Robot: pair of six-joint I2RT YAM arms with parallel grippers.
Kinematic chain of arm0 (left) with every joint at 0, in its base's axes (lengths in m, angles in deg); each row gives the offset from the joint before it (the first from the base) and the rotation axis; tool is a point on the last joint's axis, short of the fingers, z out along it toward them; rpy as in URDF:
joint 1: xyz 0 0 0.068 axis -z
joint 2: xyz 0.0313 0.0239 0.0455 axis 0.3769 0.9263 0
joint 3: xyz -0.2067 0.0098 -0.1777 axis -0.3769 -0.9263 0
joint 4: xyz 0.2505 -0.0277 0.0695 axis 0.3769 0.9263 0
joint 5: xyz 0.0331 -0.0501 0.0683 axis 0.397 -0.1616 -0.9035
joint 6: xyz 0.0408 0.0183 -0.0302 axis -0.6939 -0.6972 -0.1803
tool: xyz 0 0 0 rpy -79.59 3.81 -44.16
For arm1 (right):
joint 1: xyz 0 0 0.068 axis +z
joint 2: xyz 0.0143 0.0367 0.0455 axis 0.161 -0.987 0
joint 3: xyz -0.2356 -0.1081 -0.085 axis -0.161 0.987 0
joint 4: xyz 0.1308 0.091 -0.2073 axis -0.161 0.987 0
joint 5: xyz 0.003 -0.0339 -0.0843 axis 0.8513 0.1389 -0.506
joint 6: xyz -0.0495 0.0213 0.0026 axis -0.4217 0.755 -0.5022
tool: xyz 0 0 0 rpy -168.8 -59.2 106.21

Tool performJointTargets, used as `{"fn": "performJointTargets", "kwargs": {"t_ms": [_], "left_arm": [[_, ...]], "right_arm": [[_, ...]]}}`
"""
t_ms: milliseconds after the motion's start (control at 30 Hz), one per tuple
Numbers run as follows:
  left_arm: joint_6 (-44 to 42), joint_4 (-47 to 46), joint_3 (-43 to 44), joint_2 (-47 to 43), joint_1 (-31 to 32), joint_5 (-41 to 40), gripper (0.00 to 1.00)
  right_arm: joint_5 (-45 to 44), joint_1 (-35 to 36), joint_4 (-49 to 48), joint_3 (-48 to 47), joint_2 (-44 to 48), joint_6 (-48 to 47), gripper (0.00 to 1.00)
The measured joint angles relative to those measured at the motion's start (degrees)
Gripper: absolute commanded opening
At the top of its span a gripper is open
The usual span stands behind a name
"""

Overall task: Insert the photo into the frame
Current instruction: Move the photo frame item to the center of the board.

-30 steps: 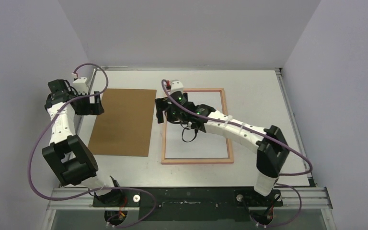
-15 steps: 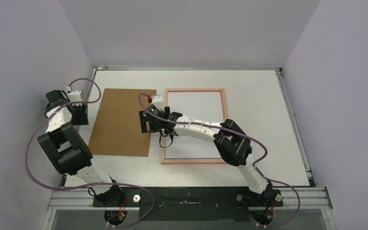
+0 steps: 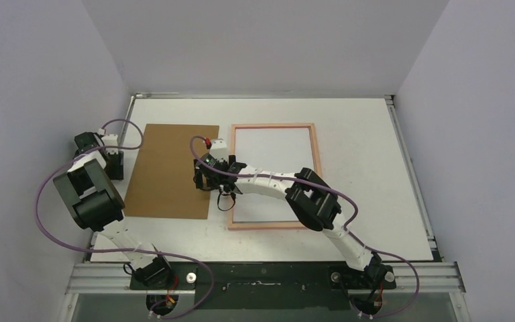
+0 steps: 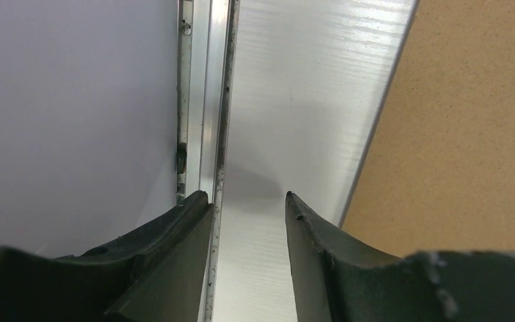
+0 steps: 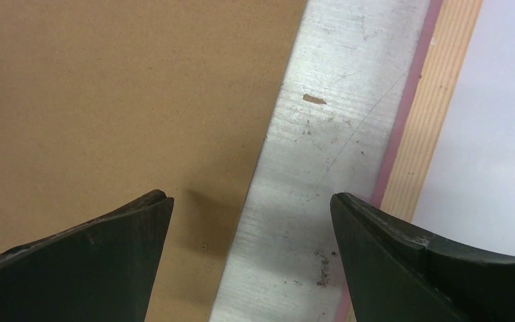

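The frame [image 3: 273,176] lies flat right of centre, its pale wood rail [image 5: 436,100] with a pink outer edge facing up. Its opening shows only a plain pale surface. The photo is hidden or out of view. My right gripper [image 3: 204,178] hangs open, low over the gap between the frame's left rail and a brown backing board [image 3: 167,171]. Its fingers straddle the board's right edge [image 5: 249,198] and hold nothing. My left gripper [image 3: 114,166] sits at the table's left edge, beside the board [image 4: 469,134]. Its jaws are partly open over bare table [image 4: 245,196].
A metal rail [image 4: 204,100] runs along the table's left edge against the grey wall [image 4: 74,100]. Walls close the table in on the left, back and right. Purple cables loop from both arms. The right arm's elbow [image 3: 312,201] lies across the frame's lower half.
My right arm swung left from the frame's upper-left corner to the board's right edge. The left gripper drew back to the table's left edge and its jaws narrowed.
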Motion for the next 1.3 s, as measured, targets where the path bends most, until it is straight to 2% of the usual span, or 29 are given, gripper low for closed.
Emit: {"fn": "performJointTargets", "kwargs": {"t_ms": [500,733,1300], "left_arm": [[-0.96,-4.48,-2.08,0.59,1.90,0.98,0.37],[-2.97,-6.51,-4.46,-0.68,1.90,2.19,0.30],[-5.07,-7.74,-6.69,-1.92,2.19,4.28,0.20]], "right_arm": [[-2.71,0.28,1.66,-3.45,-2.56,2.32,0.90],[-2.34,0.13,0.04,-2.71,-2.51,4.28,0.90],[6.43,-0.85,-3.15,-3.87,-3.08,8.33,0.90]]}}
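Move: Beside the brown board's left edge, the left hand has the board's middle about 20 cm to its right and 3 cm ahead; the metal rail runs some 3 cm to its left. The right hand is over the opposite edge, with the same middle roughly 15 cm to its left and 3 cm ahead, and the wooden frame's middle about 25 cm to its right and 2 cm ahead. Everything lies some 3–4 cm below the hands. Closing in on the brown board from both sides: the left hand sidles about 2.5 cm right towards the near edge, edging slightly forward and sinking about 1 cm, while its fingers narrow to half their gap and the wrist turns some 10 degrees clockwise. The right hand, fingers still wide open, first nudges forward, then slides about 3 cm left over the board, its left side rolling up about 10 degrees. ##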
